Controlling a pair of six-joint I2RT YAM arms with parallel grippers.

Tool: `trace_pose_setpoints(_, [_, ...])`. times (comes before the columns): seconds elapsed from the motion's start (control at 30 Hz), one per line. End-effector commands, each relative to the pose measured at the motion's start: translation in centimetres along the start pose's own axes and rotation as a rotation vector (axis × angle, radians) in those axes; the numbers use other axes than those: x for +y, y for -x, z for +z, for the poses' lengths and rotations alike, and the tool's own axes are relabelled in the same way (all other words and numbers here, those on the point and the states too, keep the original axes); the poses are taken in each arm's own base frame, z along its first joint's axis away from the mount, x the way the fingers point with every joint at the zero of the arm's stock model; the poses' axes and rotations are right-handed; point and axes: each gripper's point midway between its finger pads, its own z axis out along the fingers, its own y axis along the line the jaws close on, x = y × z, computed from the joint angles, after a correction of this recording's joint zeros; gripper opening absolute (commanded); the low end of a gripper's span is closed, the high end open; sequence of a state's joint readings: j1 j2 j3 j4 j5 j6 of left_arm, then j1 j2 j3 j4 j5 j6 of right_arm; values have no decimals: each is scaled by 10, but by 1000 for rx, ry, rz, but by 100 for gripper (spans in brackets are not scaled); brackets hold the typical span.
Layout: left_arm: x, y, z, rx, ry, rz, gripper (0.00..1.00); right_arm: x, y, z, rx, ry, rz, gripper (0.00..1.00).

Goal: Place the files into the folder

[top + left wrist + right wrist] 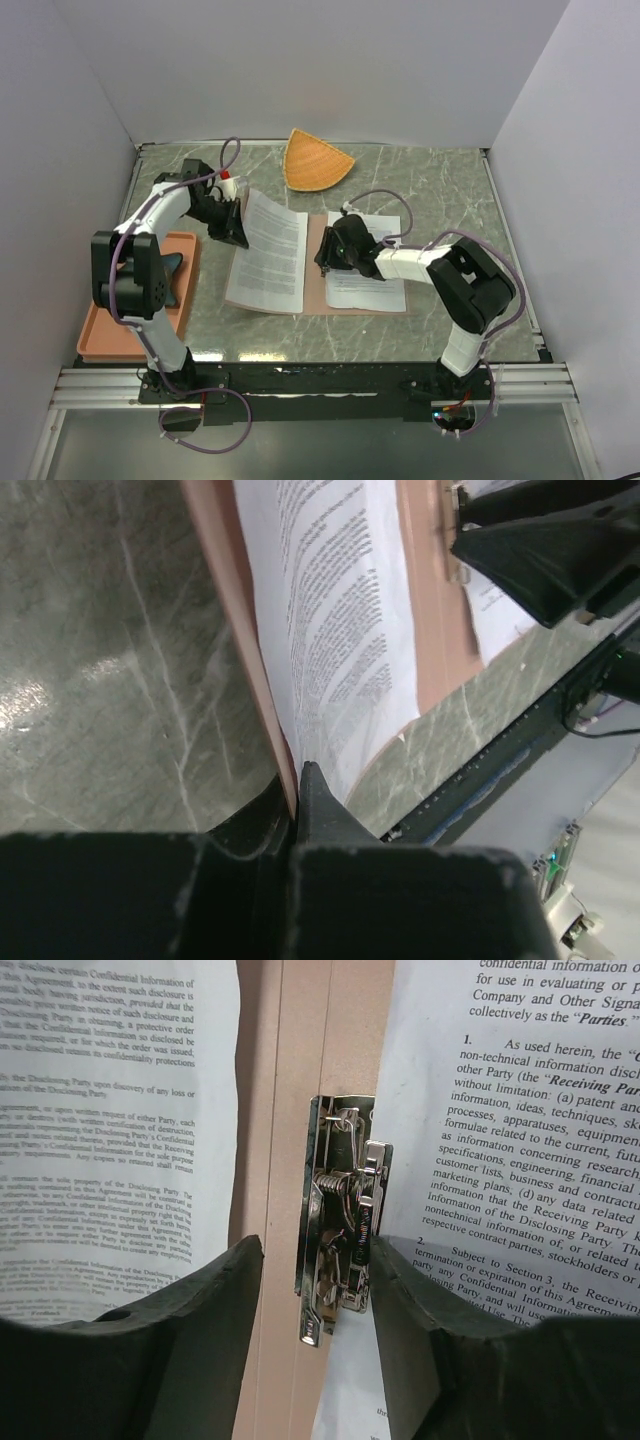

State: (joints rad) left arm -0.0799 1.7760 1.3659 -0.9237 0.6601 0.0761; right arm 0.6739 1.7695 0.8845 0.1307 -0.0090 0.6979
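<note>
The reddish-brown folder (318,288) lies open on the marble table. One printed white sheet (270,250) rests on its left cover, and this cover is lifted off the table at its far left edge. My left gripper (235,232) is shut on that raised cover edge (262,670), right beside the sheet (330,630). A second sheet (375,285) lies on the right half under the metal clip (340,1250). My right gripper (318,1245) hovers open over the clip, one finger on each side of it.
An orange fan-shaped dish (315,160) sits at the back centre. A salmon rimmed tray (188,245) holding a dark object (178,272) lies at the left by the left arm. White walls close in on the table's sides and back.
</note>
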Motion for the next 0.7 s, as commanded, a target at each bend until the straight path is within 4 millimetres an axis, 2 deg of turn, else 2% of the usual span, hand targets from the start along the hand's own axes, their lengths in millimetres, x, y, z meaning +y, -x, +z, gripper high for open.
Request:
trace_pose_setpoints(0.0, [-40,9,-15,19,-132,48,6,-47,-115,-7,401,-148,-26,56])
trace_pose_setpoints(0.2, [-64,11,-43,66,-176,97,11,-17,-117,7,421,-19,-19,57])
trace_pose_setpoints(0.23, [-66,5,-46,95,-184,94,11,-9,-120,4,444,23,-14,57])
trace_pose_setpoints(0.37, [-67,1,-51,115,-173,94,11,31,-105,7,393,208,-29,58])
trace_pose_setpoints(0.43, [-71,2,-54,106,-180,96,12,43,-104,4,406,264,-29,59])
trace_pose_setpoints(0.53, [-82,8,-56,91,-205,106,17,55,-99,4,403,315,-30,59])
trace_pose_setpoints(0.6, [-94,11,-54,90,-255,104,25,58,-101,6,416,338,-17,59])
trace_pose_setpoints(0.67, [-116,15,-49,99,-319,119,37,60,-105,7,434,349,1,59])
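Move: The left hand already pinches the far part of the folder's raised left edge. Its goal, the right page stack, lies about 31 cm to its right, 1 cm back and 10 cm lower. The left page stack's middle is some 7 cm to its right, level in depth and 6 cm lower; the metal clip is about 20 cm right, 1 cm back and 9 cm down. From the right hand the clip is 1 cm ahead, straight in line sideways and 1 cm down, and the right stack is 11 cm right, 2 cm ahead and 2 cm down. Upwards by some 9 cm goes the left hand, quickly at first, then easing a little back and right as its fingers begin to part around the cover edge. The right hand, fingers still half open astride the clip, travels about 7 cm left and then also 3 cm back, pushing the clip and spine along towards the left arm while turning counter-clockwise. ##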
